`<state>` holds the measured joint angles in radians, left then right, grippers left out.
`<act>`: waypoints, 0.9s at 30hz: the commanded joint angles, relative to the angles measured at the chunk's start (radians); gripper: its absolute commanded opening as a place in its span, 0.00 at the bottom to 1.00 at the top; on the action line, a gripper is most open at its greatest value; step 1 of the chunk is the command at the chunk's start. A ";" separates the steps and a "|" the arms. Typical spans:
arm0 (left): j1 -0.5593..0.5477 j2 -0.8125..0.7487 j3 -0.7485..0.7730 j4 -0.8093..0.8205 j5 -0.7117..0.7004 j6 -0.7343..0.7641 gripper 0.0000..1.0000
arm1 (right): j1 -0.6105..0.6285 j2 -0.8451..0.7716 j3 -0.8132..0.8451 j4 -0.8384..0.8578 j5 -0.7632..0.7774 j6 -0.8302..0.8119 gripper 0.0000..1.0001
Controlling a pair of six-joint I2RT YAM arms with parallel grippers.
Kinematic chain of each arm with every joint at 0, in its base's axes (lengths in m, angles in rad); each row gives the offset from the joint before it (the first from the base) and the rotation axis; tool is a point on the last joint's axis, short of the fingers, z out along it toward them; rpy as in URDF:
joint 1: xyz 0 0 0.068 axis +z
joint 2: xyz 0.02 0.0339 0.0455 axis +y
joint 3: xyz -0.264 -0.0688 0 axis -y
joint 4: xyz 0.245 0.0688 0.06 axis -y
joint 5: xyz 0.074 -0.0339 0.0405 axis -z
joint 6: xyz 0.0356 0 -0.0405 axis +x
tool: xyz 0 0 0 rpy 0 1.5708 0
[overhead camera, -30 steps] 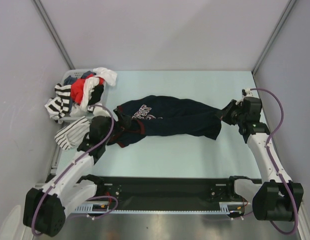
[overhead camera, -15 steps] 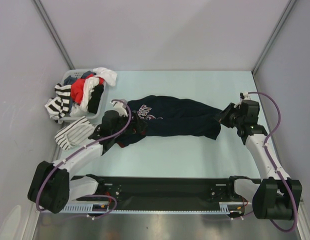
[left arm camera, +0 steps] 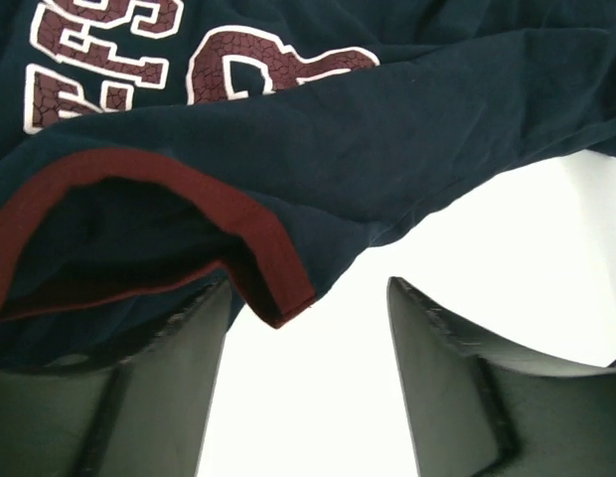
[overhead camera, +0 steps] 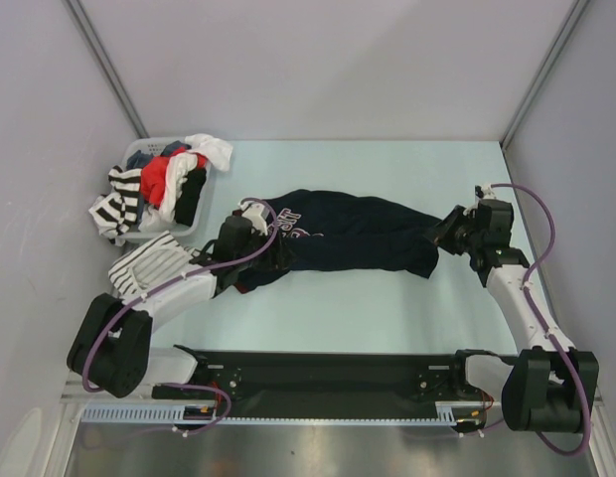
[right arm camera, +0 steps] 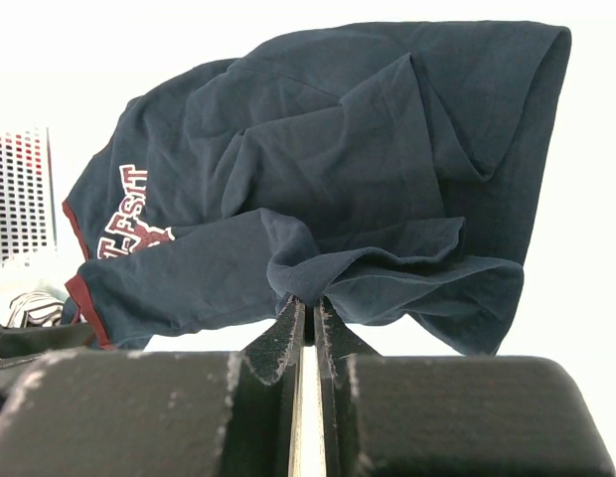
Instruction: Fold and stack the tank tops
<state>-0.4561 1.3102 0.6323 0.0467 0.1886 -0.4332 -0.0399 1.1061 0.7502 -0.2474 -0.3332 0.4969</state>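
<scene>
The dark navy tank top (overhead camera: 353,231) lies bunched lengthwise across the middle of the table, its maroon lettering (left arm camera: 109,60) at its left end. My left gripper (overhead camera: 265,241) sits at that end, open. The maroon-trimmed edge (left arm camera: 273,283) hangs just over the tip of the left finger (left arm camera: 179,368), unpinched; the other finger (left arm camera: 457,368) stands apart over bare table. My right gripper (right arm camera: 310,303) is shut on a fold of the navy top's right end (overhead camera: 435,237). The white striped tank top (overhead camera: 149,261) lies flat at the left, beside my left arm.
A white basket (overhead camera: 139,151) heaped with red, white and striped clothes (overhead camera: 169,184) stands at the back left, some spilling over its side. Grey walls close in the table on the left, back and right. The dark base rail (overhead camera: 328,373) runs along the near edge.
My left arm has swung right and forward to the navy top's left end, and its jaws have narrowed somewhat. The right gripper has kept its hold and barely shifted.
</scene>
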 commanded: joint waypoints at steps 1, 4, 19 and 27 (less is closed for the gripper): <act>-0.009 0.000 0.007 0.047 0.041 0.031 0.66 | -0.005 0.006 0.000 0.046 -0.020 0.003 0.04; -0.010 0.029 0.021 0.050 0.074 0.033 0.60 | -0.005 0.012 0.000 0.048 -0.021 0.003 0.04; -0.030 0.081 0.023 0.065 0.098 0.034 0.38 | -0.009 0.021 -0.008 0.060 -0.032 0.008 0.05; -0.035 0.063 0.055 0.010 0.095 0.028 0.00 | -0.018 0.017 -0.003 0.045 -0.041 0.005 0.04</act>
<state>-0.4820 1.3880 0.6357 0.0566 0.2668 -0.4103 -0.0505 1.1252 0.7403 -0.2249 -0.3546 0.5007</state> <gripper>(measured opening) 0.014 0.075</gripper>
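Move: The maroon-trimmed corner of the navy tank top lies just under my half-open left fingers, about 1 cm back, 1 cm to the right and 2 cm below. The tank top's lettering is some 9 cm ahead and 2 cm to the right of that hand, on the table. The striped garment lies about 28 cm to its left, level with it. From my right hand, the corner is roughly 33 cm left, 4 cm back and 9 cm lower. I sink my left hand about 2 cm onto the tank top's maroon-trimmed corner, easing back and to the right by about 1.5 cm each and turning slightly clockwise. Once down, I shut the fingers fully and pinch the trim between their tips. My right hand stays put and keeps its pinch on the other end of the fabric. ##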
